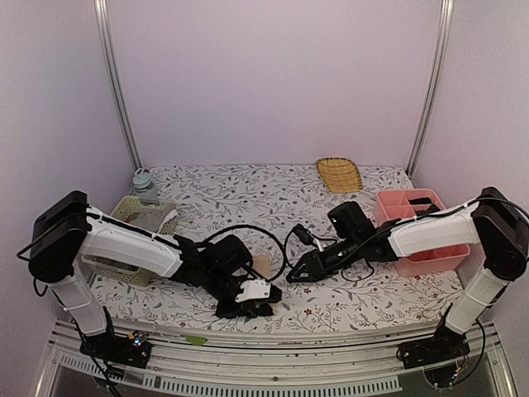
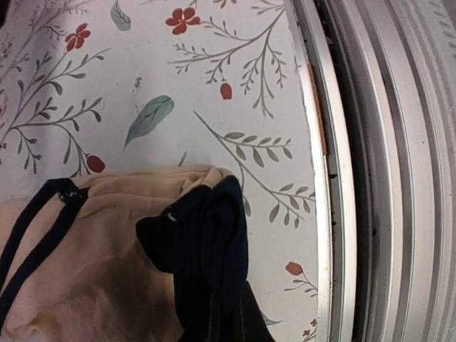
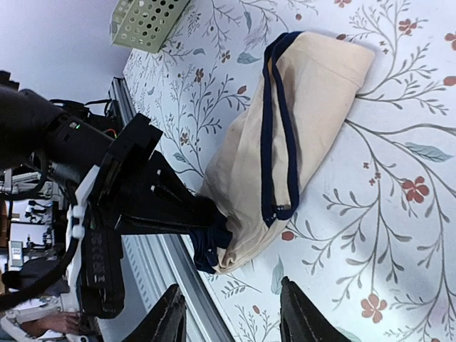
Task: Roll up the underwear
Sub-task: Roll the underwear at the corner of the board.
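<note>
The underwear [image 3: 299, 121] is a beige pair with dark edging, folded into a long bundle on the flowered table near its front edge. It also shows in the top view [image 1: 262, 265] and in the left wrist view [image 2: 92, 249]. My left gripper [image 2: 228, 324] is shut on the bunched dark edging [image 2: 206, 242] at the bundle's near end. That pinch also shows from the right wrist, with the left gripper [image 3: 203, 217] reaching in over the table's rail. My right gripper [image 3: 231, 317] hangs open just short of the same end, with nothing between its fingers. In the top view both grippers [image 1: 259, 279] [image 1: 291, 275] meet beside the cloth.
A green perforated basket [image 1: 140, 223] stands at the left and a pink bin [image 1: 421, 236] at the right. A yellow woven tray [image 1: 339, 174] and a small jar [image 1: 144, 182] are at the back. The metal front rail [image 2: 342, 178] runs close beside the underwear.
</note>
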Action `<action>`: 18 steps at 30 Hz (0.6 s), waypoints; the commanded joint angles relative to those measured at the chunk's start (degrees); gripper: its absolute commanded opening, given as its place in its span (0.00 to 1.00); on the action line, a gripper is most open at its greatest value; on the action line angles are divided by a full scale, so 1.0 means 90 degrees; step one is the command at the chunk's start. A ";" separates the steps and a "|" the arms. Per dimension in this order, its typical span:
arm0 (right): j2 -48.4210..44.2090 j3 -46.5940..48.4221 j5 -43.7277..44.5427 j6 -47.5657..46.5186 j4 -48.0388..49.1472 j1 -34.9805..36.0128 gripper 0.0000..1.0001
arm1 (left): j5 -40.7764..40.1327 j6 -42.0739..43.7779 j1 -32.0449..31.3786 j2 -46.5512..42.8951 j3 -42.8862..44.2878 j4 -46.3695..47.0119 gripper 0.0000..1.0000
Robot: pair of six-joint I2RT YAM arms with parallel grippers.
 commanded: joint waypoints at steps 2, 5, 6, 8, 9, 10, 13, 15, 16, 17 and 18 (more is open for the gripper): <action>-0.0879 -0.0601 0.1527 -0.0569 0.0325 0.0500 0.47 | 0.1496 0.0041 0.0604 0.0948 0.0575 -0.1604 0.00; -0.1309 -0.0799 0.2271 -0.0937 0.0256 0.1033 0.47 | 0.1933 0.0090 0.0918 0.1637 0.1071 -0.2095 0.00; -0.1395 -0.0838 0.2452 -0.1033 0.0241 0.1204 0.47 | 0.2041 0.0143 0.0992 0.1877 0.1204 -0.2247 0.00; -0.1446 -0.0807 0.2857 -0.1292 0.0132 0.1656 0.47 | 0.2287 0.0254 0.1106 0.2186 0.1393 -0.2507 0.00; -0.1404 -0.0722 0.3057 -0.1462 0.0024 0.1878 0.47 | 0.2442 0.0290 0.1167 0.2293 0.1467 -0.2602 0.00; -0.1311 -0.0613 0.3200 -0.1582 -0.0100 0.2075 0.47 | 0.2600 0.0341 0.1231 0.2388 0.1535 -0.2696 0.00; -0.0893 -0.0232 0.3443 -0.2066 -0.0275 0.2501 0.47 | 0.2751 0.0467 0.1315 0.2552 0.1663 -0.2828 0.00; -0.0559 0.0024 0.3529 -0.2447 -0.0342 0.2659 0.48 | 0.2755 0.0512 0.1359 0.2613 0.1709 -0.2865 0.00; -0.0399 0.0154 0.3567 -0.2639 -0.0376 0.2708 0.49 | 0.2758 0.0523 0.1380 0.2629 0.1720 -0.2866 0.01; -0.0256 0.0277 0.3605 -0.2755 -0.0396 0.2743 0.49 | 0.2767 0.0534 0.1391 0.2632 0.1724 -0.2860 0.01; -0.0117 0.0379 0.3667 -0.3133 -0.0424 0.2775 0.49 | 0.2771 0.0543 0.1399 0.2632 0.1722 -0.2859 0.01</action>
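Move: From the right hand, the underwear's navy rolled end, pinched by the left fingers, lies about 5 cm back, 6 cm to the left and 7 cm down. The left hand is on that end, its middle roughly 1 cm to this hand's right. The beige part stretches forward from there, its middle some 7 cm ahead of the left hand; the table's front edge runs about 4 cm back of the left hand. Keep the left fingers shut on the navy end, staying almost in place, and tip that wrist about 35 degrees so the fingertips swing back towards the front edge. Meanwhile bring the right gripper, half open and empty, back about 9 cm towards the front edge, then also left about 5 cm towards the pinched end, rolling it roughly 35 degrees about its own fingers and staying clear above the table. ##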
